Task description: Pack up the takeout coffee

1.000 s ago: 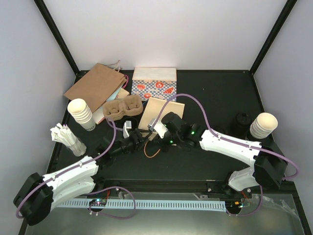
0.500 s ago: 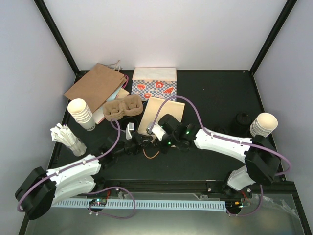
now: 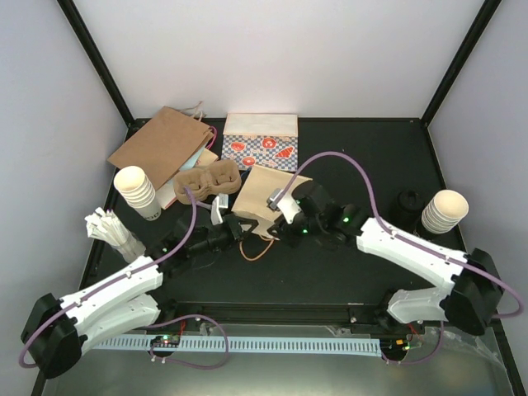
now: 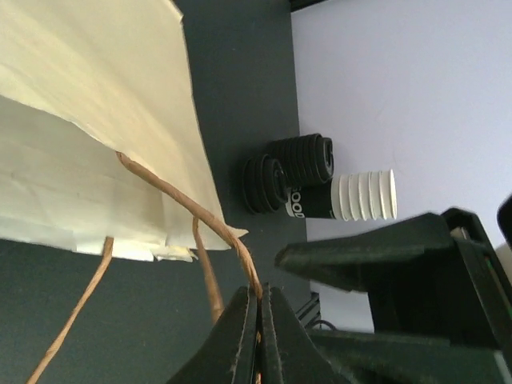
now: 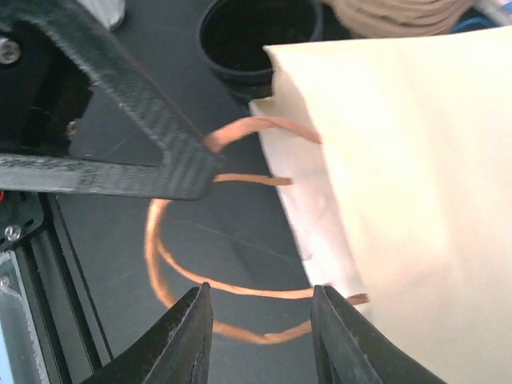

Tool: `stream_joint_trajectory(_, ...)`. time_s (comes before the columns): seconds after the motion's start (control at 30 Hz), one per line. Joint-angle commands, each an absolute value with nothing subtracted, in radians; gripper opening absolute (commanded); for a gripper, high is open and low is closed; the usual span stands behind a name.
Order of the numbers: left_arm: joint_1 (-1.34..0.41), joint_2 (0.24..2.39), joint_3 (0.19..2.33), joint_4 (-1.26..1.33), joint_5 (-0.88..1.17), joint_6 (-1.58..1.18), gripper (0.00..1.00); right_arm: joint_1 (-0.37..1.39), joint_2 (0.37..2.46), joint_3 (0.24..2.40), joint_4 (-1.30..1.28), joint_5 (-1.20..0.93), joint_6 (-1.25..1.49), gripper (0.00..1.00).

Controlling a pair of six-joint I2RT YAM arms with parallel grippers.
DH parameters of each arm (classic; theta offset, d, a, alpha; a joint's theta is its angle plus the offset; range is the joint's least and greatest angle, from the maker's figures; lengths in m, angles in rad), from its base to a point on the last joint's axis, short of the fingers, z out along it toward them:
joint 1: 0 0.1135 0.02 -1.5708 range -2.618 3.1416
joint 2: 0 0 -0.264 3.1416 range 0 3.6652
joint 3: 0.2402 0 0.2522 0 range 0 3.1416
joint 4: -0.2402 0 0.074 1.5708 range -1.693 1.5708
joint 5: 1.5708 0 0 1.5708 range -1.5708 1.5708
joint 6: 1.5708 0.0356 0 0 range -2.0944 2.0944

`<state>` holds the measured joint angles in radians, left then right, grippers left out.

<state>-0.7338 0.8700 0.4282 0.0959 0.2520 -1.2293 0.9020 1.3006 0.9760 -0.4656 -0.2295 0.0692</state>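
Observation:
A tan paper bag (image 3: 272, 183) (image 4: 80, 120) (image 5: 416, 200) lies mid-table with its mouth toward me. My left gripper (image 3: 238, 234) (image 4: 260, 300) is shut on one of its twisted paper handles (image 4: 204, 214). My right gripper (image 3: 268, 225) (image 5: 262, 292) is open just over the other handle loop (image 5: 160, 264), gripping nothing. Past the bag's corner in the right wrist view sits a round black lid (image 5: 256, 36), which I take for the takeout coffee. Its cup body is hidden. I cannot pick it out in the top view.
A brown cardboard cup carrier (image 3: 206, 181) sits left of the bag, with a flat brown bag (image 3: 161, 144) and a patterned bag (image 3: 260, 140) behind it. Lidless cup stacks stand left (image 3: 136, 191) and right (image 3: 445, 210); black lids (image 3: 407, 206) are beside the right stack. A bundle of white stirrers (image 3: 111, 231) lies at the left.
My left gripper has shut on the bag's handle. My right gripper has opened, let the handle go and drawn back to the right. The bag's mouth end has lifted slightly.

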Motion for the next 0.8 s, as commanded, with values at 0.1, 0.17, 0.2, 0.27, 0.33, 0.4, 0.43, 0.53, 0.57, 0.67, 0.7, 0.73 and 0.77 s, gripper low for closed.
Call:
stream_joint_trajectory(0.1, -0.738, 0.873, 0.643, -0.131, 0.294, -0.999, 0.02, 0.767, 1.176, 0.982, -0.536, -0.21, 0.113, 0.36)
stream_joint_trajectory(0.17, -0.738, 0.873, 0.683, -0.179, 0.284, -0.956, 0.02, 0.744, 1.153, 0.988, -0.554, -0.238, 0.102, 0.39)
stream_joint_trajectory(0.2, -0.736, 0.871, 0.696, -0.19, 0.28, -0.946, 0.02, 0.744, 1.144, 0.991, -0.566, -0.245, 0.084, 0.4)
stream_joint_trajectory(0.27, -0.736, 0.864, 0.711, -0.187, 0.281, -0.936, 0.01, 0.743, 1.132, 0.995, -0.589, -0.233, 0.063, 0.42)
stream_joint_trajectory(0.33, -0.736, 0.858, 0.722, -0.172, 0.289, -0.935, 0.02, 0.744, 1.123, 0.998, -0.611, -0.22, 0.045, 0.44)
stream_joint_trajectory(0.4, -0.737, 0.856, 0.736, -0.166, 0.293, -0.933, 0.01, 0.744, 1.117, 1.002, -0.624, -0.222, 0.033, 0.46)
stream_joint_trajectory(0.43, -0.736, 0.857, 0.745, -0.166, 0.294, -0.932, 0.02, 0.745, 1.113, 1.005, -0.629, -0.244, 0.027, 0.48)
stream_joint_trajectory(0.53, -0.736, 0.865, 0.773, -0.169, 0.297, -0.93, 0.02, 0.759, 1.096, 1.022, -0.643, -0.275, 0.014, 0.57)
stream_joint_trajectory(0.57, -0.737, 0.87, 0.781, -0.17, 0.299, -0.93, 0.02, 0.774, 1.089, 1.025, -0.646, -0.258, 0.008, 0.58)
stream_joint_trajectory(0.67, -0.736, 0.891, 0.803, -0.17, 0.317, -0.93, 0.01, 0.821, 1.072, 1.031, -0.653, -0.22, -0.012, 0.63)
stream_joint_trajectory(0.7, -0.736, 0.899, 0.809, -0.169, 0.323, -0.931, 0.01, 0.834, 1.07, 1.034, -0.652, -0.212, -0.02, 0.63)
stream_joint_trajectory(0.73, -0.736, 0.908, 0.816, -0.167, 0.331, -0.931, 0.02, 0.85, 1.069, 1.039, -0.652, -0.197, -0.026, 0.63)
stream_joint_trajectory(0.77, -0.737, 0.916, 0.821, -0.166, 0.337, -0.932, 0.02, 0.87, 1.071, 1.043, -0.651, -0.173, -0.034, 0.63)
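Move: My left hand already pinches one handle of the paper bag, whose middle lies roughly 7 cm ahead, 4 cm to the right and 6 cm below. From my empty, part-open right hand, the bag's middle is about 8 cm ahead, 1 cm left and 6 cm down; its loose handle hangs some 4 cm back, 4 cm left and a little lower. The black cup stands about 15 cm left and 5 cm ahead of that hand, the cup carrier 18 cm left and 14 cm ahead. I keep my left fingers shut on the handle and haul it up about 9 cm, the fingertips tilting upward some 15 degrees, while my right hand backs off to the right by 5 or 6 cm, rising and swinging forward, then doubles back towards my base beside the bag's mouth. My right fingers open much wider on the way; no touch on the bag can be made out. ##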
